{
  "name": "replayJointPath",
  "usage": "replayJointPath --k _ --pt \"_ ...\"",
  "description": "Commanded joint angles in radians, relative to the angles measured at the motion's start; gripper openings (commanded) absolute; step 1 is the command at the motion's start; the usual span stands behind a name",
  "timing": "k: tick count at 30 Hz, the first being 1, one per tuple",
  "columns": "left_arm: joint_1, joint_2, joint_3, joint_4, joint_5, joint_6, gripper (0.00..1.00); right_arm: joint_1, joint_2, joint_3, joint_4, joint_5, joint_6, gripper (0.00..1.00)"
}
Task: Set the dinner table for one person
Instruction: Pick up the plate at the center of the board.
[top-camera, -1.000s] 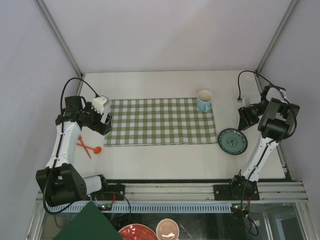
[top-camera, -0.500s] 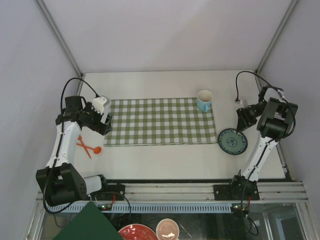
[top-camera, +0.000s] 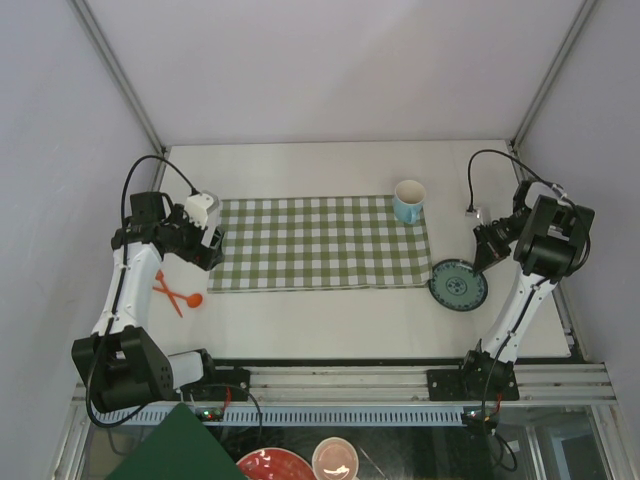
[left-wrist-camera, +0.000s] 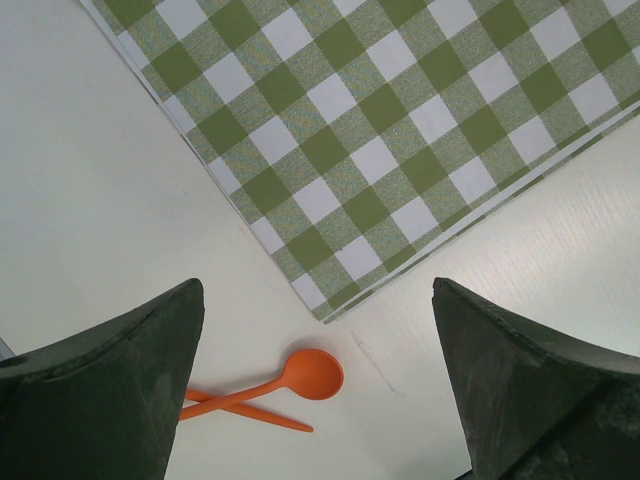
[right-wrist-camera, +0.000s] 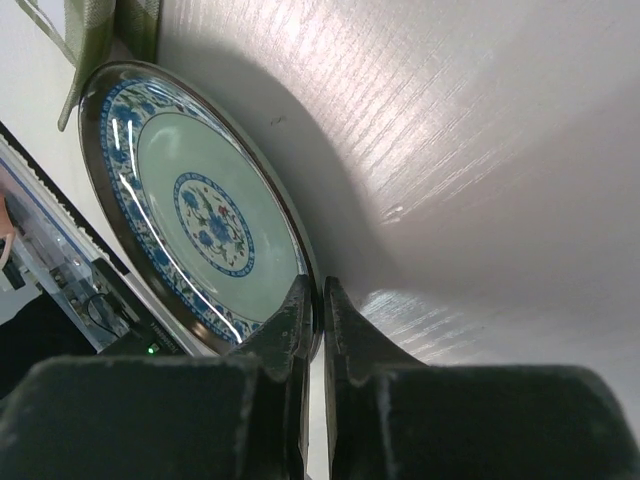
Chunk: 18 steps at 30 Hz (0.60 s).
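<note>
A blue-patterned plate (top-camera: 457, 286) lies on the dinner table (top-camera: 330, 325) just right of the green-and-white checked cloth (top-camera: 320, 243). My right gripper (top-camera: 484, 256) is shut on its far right rim; in the right wrist view the two fingers pinch the plate (right-wrist-camera: 190, 200) edge at the gripper (right-wrist-camera: 318, 290) tip. A light blue cup (top-camera: 408, 201) stands on the cloth's back right corner. An orange spoon (top-camera: 178, 295) lies crossed over a second orange utensil left of the cloth. My left gripper (top-camera: 205, 240) hovers open above the cloth's (left-wrist-camera: 380, 130) front left corner, with the spoon (left-wrist-camera: 300, 376) below it.
Metal frame posts rise at the table's back corners, and purple walls close both sides. Below the near rail sit a red bowl (top-camera: 268, 465), a pink cup (top-camera: 335, 459) and a dark green sheet (top-camera: 175, 450). A cable (top-camera: 478, 165) loops from the right arm.
The right gripper came down and shut on the plate's rim. The plate has shifted slightly left, toward the cloth. The left arm has not moved.
</note>
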Motion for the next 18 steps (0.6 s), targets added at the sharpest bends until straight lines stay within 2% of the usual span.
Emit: replayJointPath --k 1,7,12,18 --pt "0.005 -0.015 -0.001 0.0 0.02 0.013 1.0 0.006 -0.04 -0.014 0.035 0.013 -0.007 0.0" --pt "0.004 -0.015 -0.001 0.001 0.019 0.013 1.0 -0.005 -0.11 0.033 -0.021 0.023 0.029 0.0" --pt "0.004 -0.017 0.002 -0.003 0.03 0.012 1.0 -0.035 -0.163 0.168 -0.178 -0.002 0.02 0.0" --pt "0.004 -0.028 0.003 -0.002 0.038 0.014 1.0 -0.029 -0.245 0.212 -0.181 0.033 0.071 0.0"
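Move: The right fingers are already shut on the plate's forward right rim, so the plate's middle lies about 5 cm to the left and 4 cm back from that hand, at roughly its height or a little lower. The mug stands about 18 cm to the left and 17 cm ahead, and the checkered cloth is centred some 39 cm left and 6 cm ahead. From the idle left hand the plate is about 58 cm to the right, 6 cm back and 13 cm below. After a short hold with the rim still pinched, the right hand lifts the plate off the table in a quickening rise of about 7.5 cm, drifting some 2.5 cm forward and 2.5 cm to the right, away from the cloth's near right corner. The fingers stay shut on the rim throughout while the wrist tilts roughly 10 degrees, so that the fingertips swing forward and point a little more steeply down. ##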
